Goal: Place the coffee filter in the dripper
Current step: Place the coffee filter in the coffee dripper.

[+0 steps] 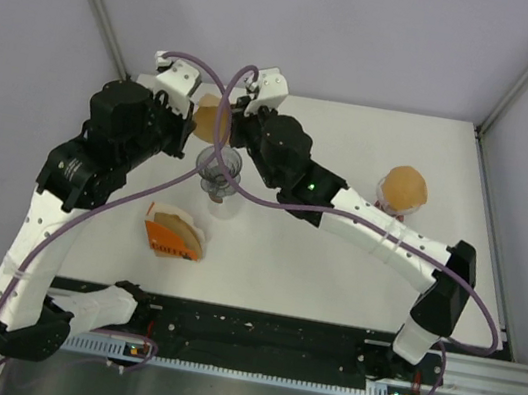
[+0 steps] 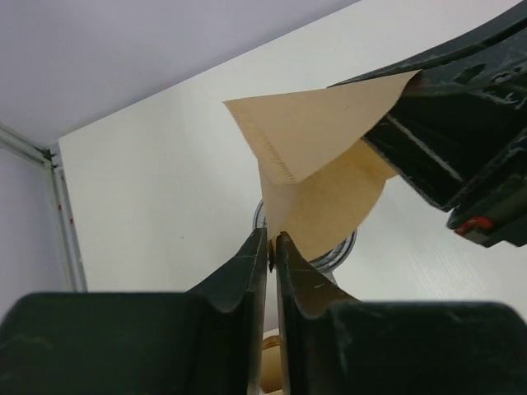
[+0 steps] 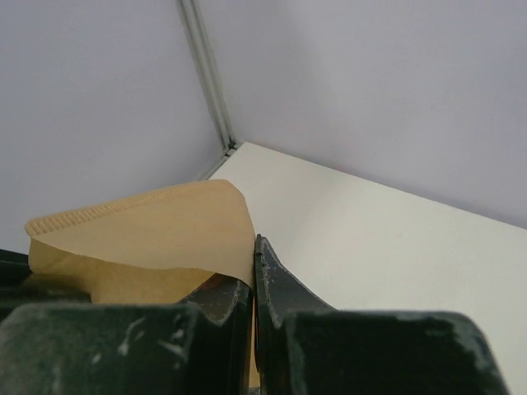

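Observation:
A brown paper coffee filter (image 1: 206,119) hangs in the air between both grippers, over the clear glass dripper (image 1: 220,165) at the table's back left. My left gripper (image 2: 272,243) has its jaws nearly together, with only a thin slit, and the filter's (image 2: 321,164) lower tip sits at its fingertips. My right gripper (image 3: 254,247) is shut on the filter's (image 3: 148,226) edge. In the left wrist view its dark fingers (image 2: 436,140) pinch the filter's upper right corner. The dripper's rim (image 2: 339,249) shows just below the filter.
An orange holder with more filters (image 1: 174,235) lies on the table in front of the dripper. A second brown filter bundle sits on a glass (image 1: 403,188) at the right. Purple cables (image 1: 245,192) loop across the dripper area.

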Robot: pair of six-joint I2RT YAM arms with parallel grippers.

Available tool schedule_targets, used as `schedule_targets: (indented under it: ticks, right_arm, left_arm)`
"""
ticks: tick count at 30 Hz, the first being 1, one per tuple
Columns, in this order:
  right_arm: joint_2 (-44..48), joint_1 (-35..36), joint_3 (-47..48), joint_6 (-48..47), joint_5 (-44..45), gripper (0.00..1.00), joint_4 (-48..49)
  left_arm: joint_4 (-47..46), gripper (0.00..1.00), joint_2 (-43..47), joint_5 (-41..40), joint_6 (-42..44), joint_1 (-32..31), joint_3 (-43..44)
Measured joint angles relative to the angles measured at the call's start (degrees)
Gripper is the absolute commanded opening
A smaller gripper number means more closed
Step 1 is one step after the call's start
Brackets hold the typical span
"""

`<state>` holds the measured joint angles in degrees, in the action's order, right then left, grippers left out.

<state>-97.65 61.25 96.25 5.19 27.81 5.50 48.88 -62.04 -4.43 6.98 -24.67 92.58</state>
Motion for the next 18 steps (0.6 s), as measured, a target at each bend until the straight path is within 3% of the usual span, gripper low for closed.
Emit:
schedule_targets:
  ticks: [2,6,13,16,18]
  right_arm:
    - [-1.42,0.00,2.05,1.05,-0.11,0.00,-0.02]
    - [-2.51,0.11,3.08,3.52,-0.79,0.00,0.09]
    - [-2.60,0.26,3.06,7.41,-2.03,0.00,1.42]
    - [-2.60,0.66,3.04,8.13,-1.99,0.00,2.71]
    - [-2.60,1.05,3.02,8.44,-1.95,0.00,3.52]
  left_arm:
    - [-0.31,0.34,-0.11,1.07,-1.57,0.00,0.00]
    - [-1.55,0.49,-0.55,2.47,-4.92,0.04,0.00]
    - [-2.56,0.61,-1.25,-0.22,-10.75,0.33,0.02]
    - [-2.56,0.61,-2.16,-1.42,-13.53,0.44,0.42]
    - [-2.51,0.53,-2.80,-2.01,-14.99,0.44,0.79]
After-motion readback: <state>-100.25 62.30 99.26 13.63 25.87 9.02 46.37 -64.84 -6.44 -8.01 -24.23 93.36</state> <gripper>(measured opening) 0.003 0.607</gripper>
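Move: The coffee filter spans the gap between the two hands, its middle about 3 cm ahead and 3 cm right of the left hand, 2 cm back and 3 cm left of the right, roughly level with both. The dripper stands about 25 cm below, some 7 cm ahead and 4 cm right of the left hand; 2 cm ahead and 2 cm left of the right. The orange filter box lies 3 cm back, 4 cm left and some 37 cm below the left hand. The coffee filter's lower edge is let go by the left hand, whose fingers spread from nearly shut to over half open while it rolls its left side down some 15 degrees and eases forward and right. The right hand keeps its pinch on the filter, carrying it about 3 cm left and up towards the left hand and rolling its left side up. ##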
